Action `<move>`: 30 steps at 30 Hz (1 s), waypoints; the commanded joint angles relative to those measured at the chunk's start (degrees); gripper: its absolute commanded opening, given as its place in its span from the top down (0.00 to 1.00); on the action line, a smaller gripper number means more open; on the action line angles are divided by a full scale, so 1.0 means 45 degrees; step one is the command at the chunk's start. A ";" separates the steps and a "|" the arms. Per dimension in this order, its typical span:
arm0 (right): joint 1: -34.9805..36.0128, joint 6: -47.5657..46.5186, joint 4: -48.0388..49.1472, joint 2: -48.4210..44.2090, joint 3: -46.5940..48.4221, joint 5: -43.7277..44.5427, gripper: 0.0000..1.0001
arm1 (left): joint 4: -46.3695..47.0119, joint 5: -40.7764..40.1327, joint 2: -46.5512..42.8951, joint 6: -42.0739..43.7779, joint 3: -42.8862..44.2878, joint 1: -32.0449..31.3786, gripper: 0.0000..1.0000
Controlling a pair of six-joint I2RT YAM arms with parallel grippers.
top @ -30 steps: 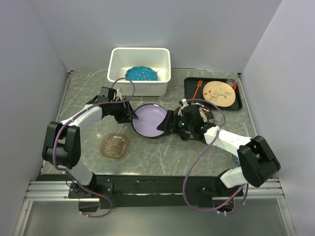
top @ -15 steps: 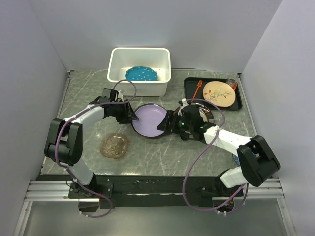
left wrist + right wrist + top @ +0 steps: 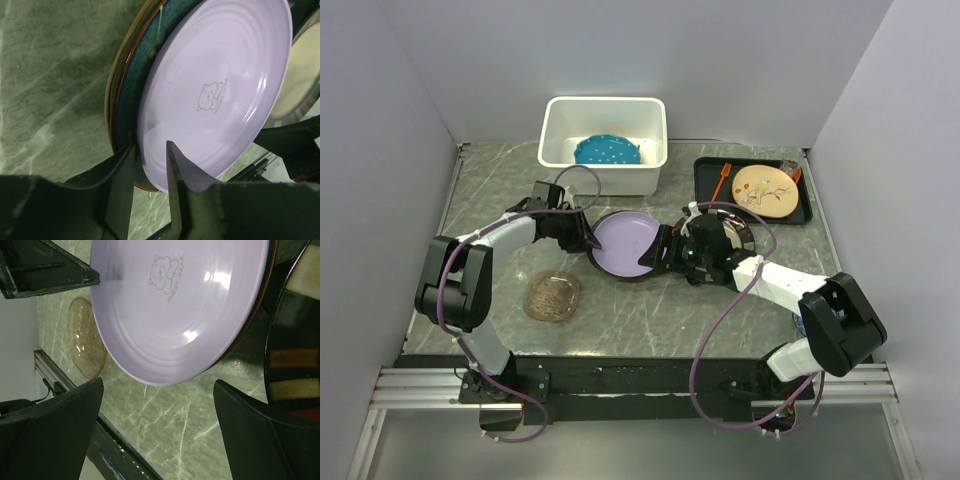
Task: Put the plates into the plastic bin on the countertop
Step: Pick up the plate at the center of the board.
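Note:
The lavender plate [image 3: 626,246] lies on a dark teal plate [image 3: 604,226] mid-table. My left gripper [image 3: 586,240] is closing on the lavender plate's left rim [image 3: 210,90]; the dark teal plate [image 3: 137,95] sits just behind it. My right gripper [image 3: 658,256] is open at the plate's right edge, and its fingers stand wide apart above it. The white plastic bin [image 3: 560,160] at the back holds a teal dotted plate [image 3: 607,151]. An amber glass plate [image 3: 553,296] lies front left. A dark-rimmed cream plate [image 3: 744,233] lies under my right arm.
A black tray [image 3: 705,185] with a tan round plate [image 3: 764,190] and an orange utensil sits at the back right. A bit of blue [image 3: 799,325] shows behind my right arm's base. Grey walls close the table on three sides.
My left gripper has moved slightly right onto the lavender plate's left rim, and its arm has swung in. The right arm has hardly moved.

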 commanded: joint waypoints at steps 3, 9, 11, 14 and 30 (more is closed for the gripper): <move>0.0079 -0.0116 0.0294 -0.0018 0.0509 -0.0069 0.02 | -0.0116 -0.0483 -0.0077 0.0361 -0.0088 -0.0089 0.74; 0.0079 -0.0038 0.0508 -0.0116 0.0373 -0.0187 0.02 | -0.0526 -0.0756 -0.0292 0.0498 0.0127 -0.0089 0.89; 0.0098 -0.0057 0.0470 -0.0233 0.0372 -0.0226 0.02 | -0.0624 -0.0834 -0.0370 0.0498 0.0205 -0.0089 0.92; 0.0098 -0.0077 0.0450 -0.0389 0.0372 -0.0226 0.02 | -0.0722 -0.0952 -0.0430 0.0518 0.0322 -0.0089 0.95; 0.0079 -0.0330 -0.0331 -0.1190 0.0431 0.0008 0.01 | -0.1367 -0.1225 -0.1249 0.0479 0.0928 -0.0089 0.99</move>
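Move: Just to the right of the left hand, at about its own height, lies the purple plate: its middle is some 8 cm off and its left rim is right at the fingertips. The teal plate lies under it, about 3 cm below the hand. The glass plate sits roughly 9 cm left and 12 cm back, about 5 cm lower; the white bin is some 23 cm ahead and 3 cm right. From the right hand the purple plate's middle is about 6 cm left and 2 cm down. Closing from about a third open to nearly shut, the left fingers sink about half a centimetre and pinch the purple plate's left rim against the teal plate's edge. Keeping that pinch, the hand eases about 1 cm left and back up by about 1 cm, rolling some 5 degrees so its left side rises. The right hand stays wide open by the right rim, rising about 1 cm late on. ##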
